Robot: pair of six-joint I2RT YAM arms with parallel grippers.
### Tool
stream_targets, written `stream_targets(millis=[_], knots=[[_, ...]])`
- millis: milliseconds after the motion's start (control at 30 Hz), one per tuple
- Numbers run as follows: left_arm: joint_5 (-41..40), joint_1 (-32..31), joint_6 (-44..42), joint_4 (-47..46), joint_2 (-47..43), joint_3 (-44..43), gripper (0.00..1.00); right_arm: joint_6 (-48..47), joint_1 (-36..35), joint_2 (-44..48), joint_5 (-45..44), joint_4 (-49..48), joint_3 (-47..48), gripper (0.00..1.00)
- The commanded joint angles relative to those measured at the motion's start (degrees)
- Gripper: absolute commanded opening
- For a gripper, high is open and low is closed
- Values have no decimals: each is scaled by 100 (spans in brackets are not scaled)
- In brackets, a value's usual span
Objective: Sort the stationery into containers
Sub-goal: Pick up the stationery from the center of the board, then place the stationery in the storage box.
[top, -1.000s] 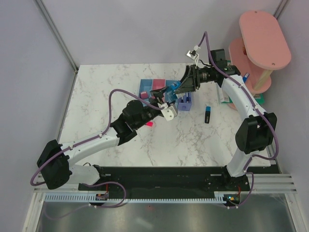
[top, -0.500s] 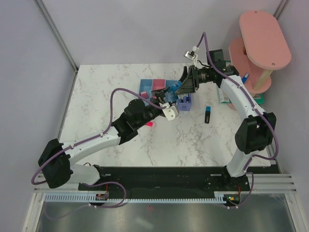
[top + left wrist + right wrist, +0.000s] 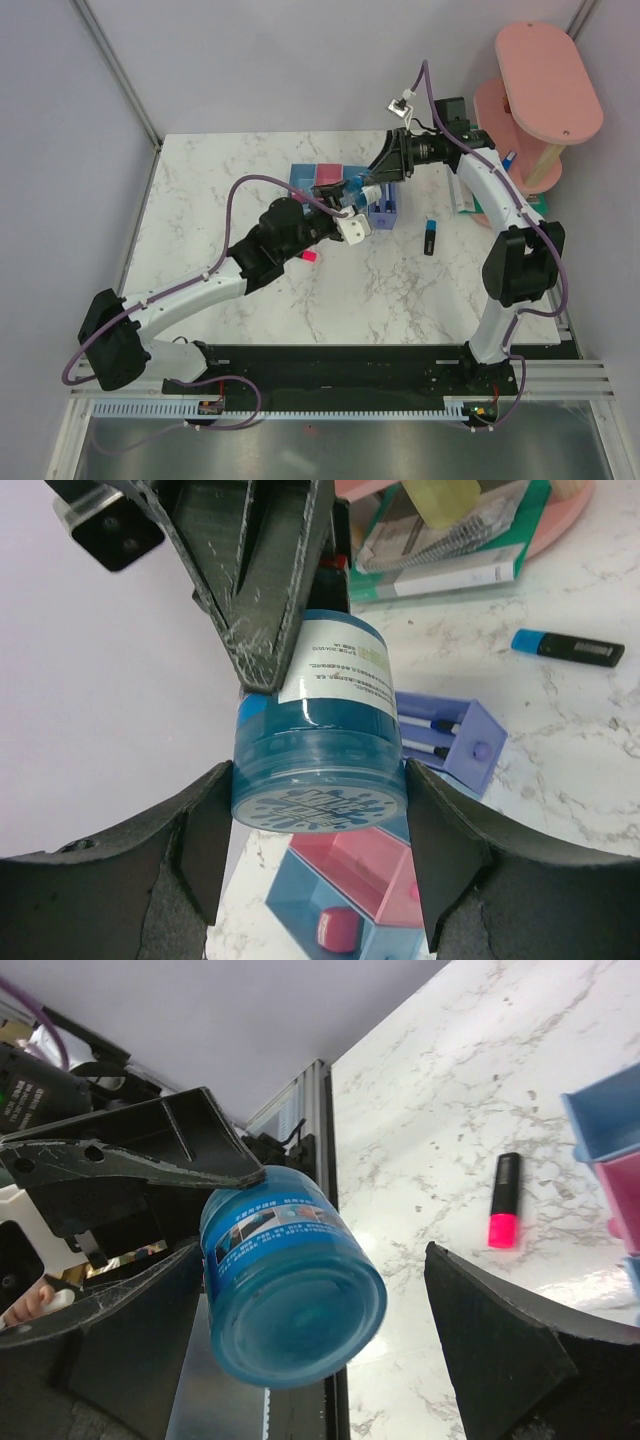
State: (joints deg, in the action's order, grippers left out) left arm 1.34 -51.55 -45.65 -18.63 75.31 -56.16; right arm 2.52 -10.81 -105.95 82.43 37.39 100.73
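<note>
The round blue pot hangs in the air over the containers, a joined row of small blue, pink and violet trays. My left gripper is shut on the pot at its lid end. My right gripper is open around the pot's base, with a wide gap on one side. The violet tray holds thin pens, and a red-pink eraser lies in a blue tray. A pink-ended highlighter and a blue-ended one lie on the marble.
A pink two-tier shelf stands at the back right, with a green tray of notebooks at its foot. The two arms meet above the tray row. Grey walls close the table's left, back and right.
My right gripper has opened wide, let go of the blue pot and drawn back a little. The left gripper keeps its hold and has barely moved.
</note>
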Motion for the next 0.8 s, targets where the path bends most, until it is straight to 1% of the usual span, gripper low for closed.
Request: stream_targets(millis=[0,200,233,267,300,333,367,400,433,467,500,667,700,767], knots=[[-108,180,-67,631,-367,-483,2,46,175,-40,-376,-153,430,98],[-37,523,-14,1624,-429,-835,2,257,237,31,-1062,-267,702,98],[-29,567,-32,1826,-403,-1000,2,257,228,74,-1211,-258,737,98],[-81,637,-58,2063,-246,-1124,2,214,237,109,-1473,-258,729,98],[-90,698,-58,2570,-149,-1273,2,152,237,206,-1650,-241,712,98],[-82,760,-41,2880,26,-1718,2,65,246,259,-1817,-162,677,98],[-56,917,46,3135,315,-1966,2,-154,237,311,-2114,-83,659,98],[-38,1014,178,3695,509,-2456,2,-208,246,390,-2239,22,589,98],[-46,1137,205,3935,694,-2705,2,-365,237,435,-2345,110,562,98],[-55,1191,214,4216,1070,-2942,2,-515,237,452,-2450,163,518,98],[-99,1235,214,4610,1248,-3371,2,-603,246,505,-2512,320,466,98],[50,1604,109,5158,2205,-4226,2,-1104,246,750,-2890,734,246,98],[76,1656,83,5307,2408,-4567,2,-1253,246,804,-3091,770,141,98],[217,1815,-14,5869,2777,-5034,2,-1385,246,979,-3242,849,35,98]])
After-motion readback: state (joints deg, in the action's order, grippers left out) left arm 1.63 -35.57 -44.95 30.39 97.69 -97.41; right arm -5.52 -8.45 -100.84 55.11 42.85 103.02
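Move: The left hand already grips the jar. The pink bin lies about 16 cm ahead of this hand, 7 cm left and 28 cm below, with the left blue bin some 6 cm farther left and the middle blue bin straight ahead of the hand at the same reach. From the empty right hand, whose open fingers are still around the jar's end, the pink-capped marker is roughly 16 cm left, 1 cm back and 30 cm below; the purple bin is 13 cm ahead and 5 cm right. Keeping its grip on the jar, the left hand carries it out of the right hand's open fingers and towards the pink bin, first leftward, then mostly forward, about 11 cm out and 6 cm left, its level fingers tipping down nearly 30 degrees. The right hand, wide open, draws away forward and to the right, some 5 cm, dipping its fingers and turning clockwise. ##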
